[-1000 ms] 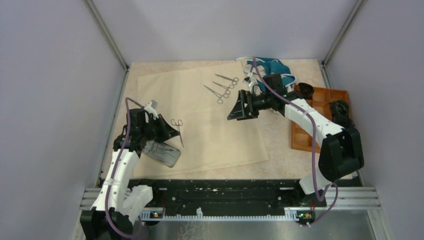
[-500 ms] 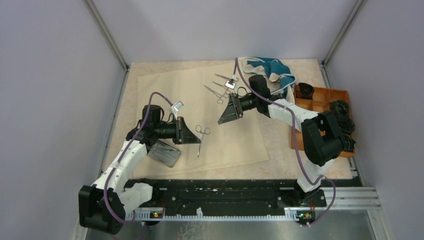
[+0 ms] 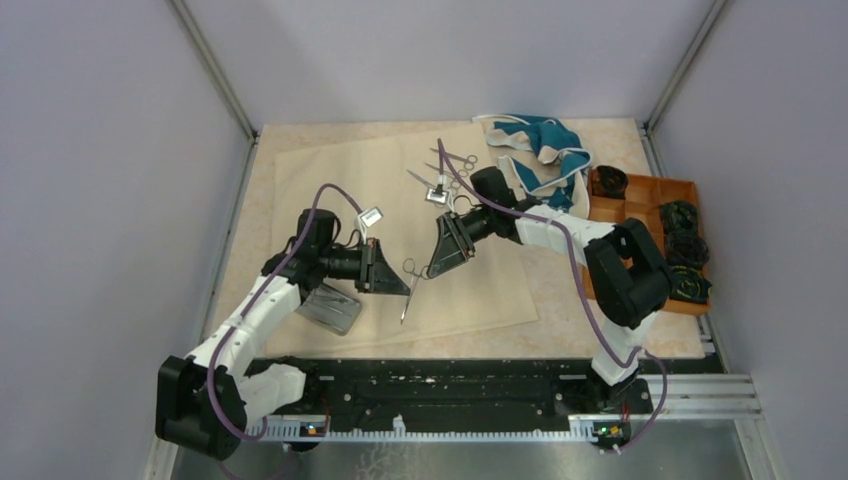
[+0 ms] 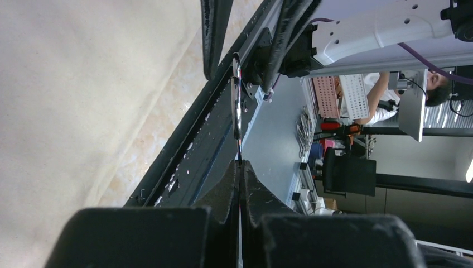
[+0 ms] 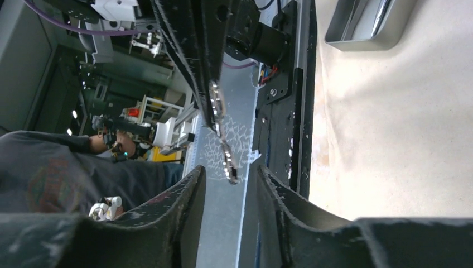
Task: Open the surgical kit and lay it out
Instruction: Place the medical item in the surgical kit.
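Observation:
The beige cloth wrap [image 3: 330, 190] lies spread flat on the table. The small steel tray [image 3: 328, 308] sits on its near left corner and also shows in the right wrist view [image 5: 365, 22]. My left gripper [image 3: 392, 274] [image 4: 241, 163] is shut on a thin silver ring-handled forceps [image 3: 406, 300] [image 4: 236, 106], held above the cloth. My right gripper [image 3: 432, 266] [image 5: 230, 167] faces it from the right. Its jaws stand open on either side of the forceps' ring end [image 5: 226, 151] without touching it. More ring-handled instruments [image 3: 458, 158] lie on the far part of the cloth, partly behind the right arm's cable.
Teal-and-white fabric [image 3: 540, 140] is bunched at the back right. An orange-brown compartment tray [image 3: 640, 200] with dark items stands at the right edge. The black base rail [image 3: 450, 395] runs along the near edge. Grey walls close in both sides.
My left gripper has carried the forceps rightward from beside the steel tray. My right arm has swung left and nearer, its jaws narrowing around the forceps' ring end.

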Controlling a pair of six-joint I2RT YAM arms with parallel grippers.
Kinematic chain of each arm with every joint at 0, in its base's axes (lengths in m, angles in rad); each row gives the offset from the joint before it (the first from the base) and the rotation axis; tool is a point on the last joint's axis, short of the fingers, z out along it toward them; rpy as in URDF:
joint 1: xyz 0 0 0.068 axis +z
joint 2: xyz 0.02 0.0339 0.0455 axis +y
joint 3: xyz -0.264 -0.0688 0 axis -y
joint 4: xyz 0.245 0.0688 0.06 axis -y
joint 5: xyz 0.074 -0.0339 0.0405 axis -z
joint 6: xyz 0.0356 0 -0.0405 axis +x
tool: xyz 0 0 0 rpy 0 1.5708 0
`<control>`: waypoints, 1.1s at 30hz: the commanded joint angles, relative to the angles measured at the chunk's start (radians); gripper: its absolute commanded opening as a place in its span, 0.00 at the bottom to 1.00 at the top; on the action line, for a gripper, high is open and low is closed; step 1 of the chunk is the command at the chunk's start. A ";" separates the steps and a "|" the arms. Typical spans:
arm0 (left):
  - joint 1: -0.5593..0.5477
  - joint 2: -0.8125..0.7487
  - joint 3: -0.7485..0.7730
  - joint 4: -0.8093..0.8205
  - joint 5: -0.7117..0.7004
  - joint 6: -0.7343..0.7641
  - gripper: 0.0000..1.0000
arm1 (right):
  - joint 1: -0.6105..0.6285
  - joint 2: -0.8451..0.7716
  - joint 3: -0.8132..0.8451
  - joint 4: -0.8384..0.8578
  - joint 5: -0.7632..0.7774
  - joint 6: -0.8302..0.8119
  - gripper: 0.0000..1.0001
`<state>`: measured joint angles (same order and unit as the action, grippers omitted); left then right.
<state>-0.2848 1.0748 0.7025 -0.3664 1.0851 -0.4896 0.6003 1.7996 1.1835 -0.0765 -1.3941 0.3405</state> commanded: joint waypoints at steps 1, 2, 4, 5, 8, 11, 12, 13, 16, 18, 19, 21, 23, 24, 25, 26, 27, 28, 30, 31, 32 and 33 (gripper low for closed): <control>-0.018 0.007 0.047 0.026 0.036 0.034 0.00 | 0.022 0.026 0.053 -0.046 -0.052 -0.083 0.35; -0.021 0.008 0.048 0.023 0.038 0.036 0.00 | 0.025 0.029 0.052 -0.046 -0.055 -0.087 0.32; -0.026 0.007 0.047 0.020 0.039 0.038 0.00 | 0.029 0.033 0.055 -0.047 -0.055 -0.089 0.29; -0.027 0.007 0.045 0.019 0.040 0.039 0.00 | 0.029 0.035 0.057 -0.049 -0.058 -0.090 0.28; -0.030 0.009 0.044 0.010 0.042 0.047 0.00 | 0.029 0.032 0.062 -0.064 -0.060 -0.107 0.25; -0.033 0.011 0.040 0.005 0.045 0.053 0.00 | 0.029 0.024 0.064 -0.071 -0.064 -0.111 0.21; -0.033 0.011 0.039 0.003 0.045 0.055 0.00 | 0.029 0.024 0.065 -0.072 -0.067 -0.112 0.17; -0.034 0.011 0.039 0.003 0.047 0.056 0.00 | 0.029 0.024 0.066 -0.074 -0.067 -0.112 0.14; -0.035 0.018 0.044 -0.011 0.047 0.069 0.00 | 0.029 0.016 0.067 -0.083 -0.064 -0.120 0.13; -0.036 0.021 0.043 -0.012 0.053 0.070 0.00 | 0.029 0.015 0.069 -0.086 -0.065 -0.121 0.13; -0.036 0.021 0.043 -0.012 0.054 0.073 0.00 | 0.029 0.013 0.069 -0.086 -0.067 -0.121 0.13; -0.037 0.025 0.043 -0.016 0.054 0.078 0.00 | 0.031 0.013 0.071 -0.085 -0.069 -0.120 0.12; -0.037 0.031 0.045 -0.020 0.055 0.082 0.00 | 0.033 0.013 0.074 -0.085 -0.074 -0.117 0.06; -0.037 0.033 0.048 -0.022 0.053 0.084 0.00 | 0.038 0.012 0.076 -0.087 -0.075 -0.117 0.00; -0.037 0.034 0.049 -0.020 0.053 0.084 0.00 | 0.041 0.009 0.075 -0.089 -0.068 -0.118 0.00; -0.037 0.038 0.052 -0.016 0.053 0.081 0.00 | 0.044 0.006 0.071 -0.088 -0.059 -0.117 0.00; -0.037 0.040 0.055 -0.013 0.046 0.080 0.00 | 0.044 0.003 0.069 -0.086 -0.051 -0.114 0.00; -0.037 0.045 0.062 -0.019 0.029 0.082 0.00 | 0.041 -0.003 0.065 -0.083 -0.028 -0.105 0.00; -0.032 0.056 0.086 -0.041 -0.016 0.087 0.23 | 0.021 -0.039 0.021 0.015 0.047 -0.020 0.00; -0.028 0.059 0.096 -0.049 -0.030 0.088 0.32 | 0.001 -0.064 -0.034 0.171 0.071 0.101 0.00; -0.024 0.061 0.105 -0.054 -0.037 0.094 0.40 | -0.031 -0.093 -0.110 0.350 0.101 0.240 0.00; -0.019 0.061 0.123 -0.066 -0.053 0.106 0.52 | -0.072 -0.117 -0.183 0.568 0.142 0.407 0.00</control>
<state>-0.3145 1.1282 0.7452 -0.4274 1.0767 -0.4175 0.6113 1.8084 1.1683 -0.0635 -1.3746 0.3519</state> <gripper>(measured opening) 0.364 0.014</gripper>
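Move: The left gripper already holds the medical item, ringed scissors, shut in its fingers. The open right fingers are their goal, about 5 cm to the right and 3 cm ahead, level in height. From the right gripper the item's ringed handle lies about 2 cm left, level in depth and height. The metal tray is some 19 cm left of the left gripper, 1 cm back and 15 cm lower; the laid-out scissors lie about 25 cm ahead of the right gripper, 3 cm right, 15 cm lower. Hold the left gripper almost still, drifting about 1 cm back and slightly down, while you ease the right one about 1 cm back and down at the handle and close it from under half open until it pinches the ringed end. Only then open the left fingers about a third to let go, both hands coming forward nearly 1 cm. ##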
